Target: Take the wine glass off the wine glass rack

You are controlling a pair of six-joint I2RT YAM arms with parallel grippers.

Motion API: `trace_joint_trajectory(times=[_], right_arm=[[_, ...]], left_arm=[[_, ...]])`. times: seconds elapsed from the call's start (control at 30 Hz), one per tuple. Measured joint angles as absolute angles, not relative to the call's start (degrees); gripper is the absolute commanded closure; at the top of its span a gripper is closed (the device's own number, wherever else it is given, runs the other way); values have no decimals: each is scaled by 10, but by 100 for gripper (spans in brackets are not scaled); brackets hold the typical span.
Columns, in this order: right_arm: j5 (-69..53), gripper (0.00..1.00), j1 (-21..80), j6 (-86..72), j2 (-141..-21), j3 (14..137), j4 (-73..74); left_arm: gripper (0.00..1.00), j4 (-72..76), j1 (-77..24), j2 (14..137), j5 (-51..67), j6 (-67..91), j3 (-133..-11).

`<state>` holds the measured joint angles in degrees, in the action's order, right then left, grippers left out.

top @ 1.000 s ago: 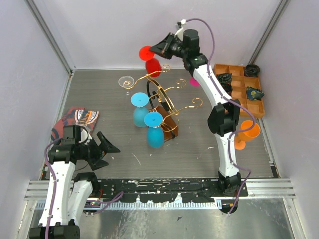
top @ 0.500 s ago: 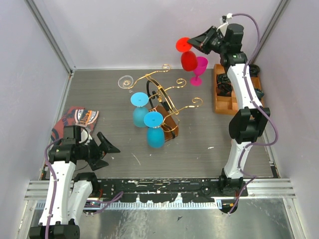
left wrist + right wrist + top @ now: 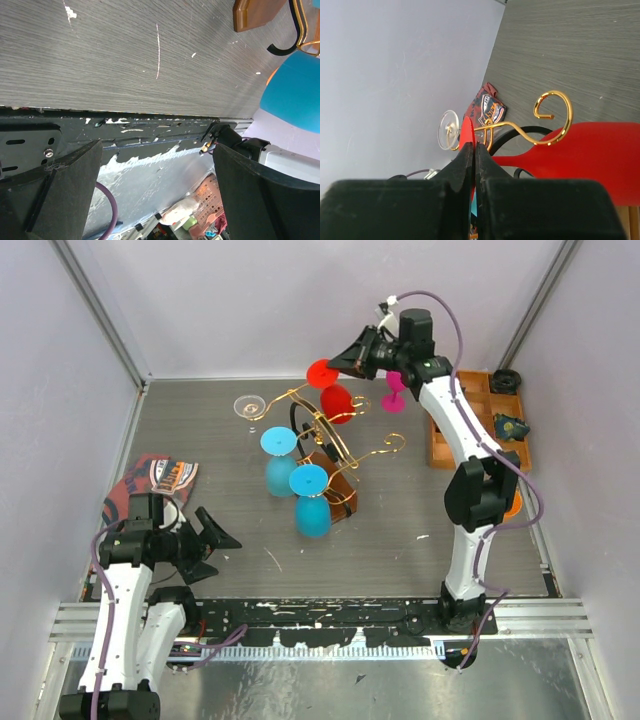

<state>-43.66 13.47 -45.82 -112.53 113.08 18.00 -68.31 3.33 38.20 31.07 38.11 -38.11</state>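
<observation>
The wine glass rack [image 3: 322, 432] is a gold wire frame on a brown wooden base [image 3: 338, 487] at mid table. A clear wine glass [image 3: 250, 406] and two blue ones [image 3: 281, 462] [image 3: 311, 502] hang from its arms. My right gripper [image 3: 345, 362] is shut on the flat foot of a red wine glass [image 3: 335, 400], held at the rack's far side. In the right wrist view a gold scroll arm [image 3: 555, 120] crosses in front of the red glass [image 3: 600, 155]; I cannot tell if they touch. My left gripper [image 3: 212, 540] stands open and empty at the near left.
A magenta glass [image 3: 396, 390] stands on the table behind my right arm. An orange compartment tray [image 3: 470, 425] sits at the far right. A patterned pouch [image 3: 160, 478] lies at the left near the left arm. The enclosure walls stand close on three sides.
My right gripper swung the red glass out to the right, then back left and lower, to the rack's far arms. The left arm has not moved.
</observation>
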Motion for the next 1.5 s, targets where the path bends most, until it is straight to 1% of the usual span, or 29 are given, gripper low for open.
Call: trace_joint_trajectory(times=[0.17, 0.53, 0.77, 0.97, 1.2, 1.5], right_arm=[[-438, 99, 160, -468, -1175, 1166, 171], [-445, 99, 213, -532, -1297, 1287, 136], [-438, 99, 228, -575, -1336, 1338, 90], [-434, 99, 229, -588, -1342, 1348, 69], [-429, 99, 194, -586, -1324, 1305, 57], [-423, 99, 89, -566, -1271, 1278, 58]], left_arm=[[2, -683, 33, 382, 312, 381, -381], [2, -682, 33, 382, 314, 380, -362], [2, -680, 33, 385, 314, 380, -362], [2, -680, 33, 385, 314, 380, -362], [2, -681, 33, 384, 314, 380, -362], [2, -681, 33, 384, 314, 380, -362]])
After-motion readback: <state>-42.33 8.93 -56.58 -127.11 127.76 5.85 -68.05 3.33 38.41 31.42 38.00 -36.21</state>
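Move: The right hand already pinches the red wine glass's foot; the glass's middle hangs about 8 cm below the fingers and 1 cm back and left, at the far end of the twisted rack. The top of the rack is some 14 cm back and 7 cm down; its empty hook about 5 cm back, 5 cm right and 4 cm lower. The nearer blue glass hangs about 13 cm back, 11 cm left and 12 cm down. From the left hand, the red glass is roughly 32 cm ahead, 28 cm right and 12 cm higher. Keeping its pinch on the red glass's foot, the right hand swings left about 11 cm, dipping a few centimetres and easing forward, then reverses and sweeps right some 14 cm while going farther out and rising slightly. It yaws a little counter-clockwise and back past its start, ending about 9 cm farther forward, away from the rack. ##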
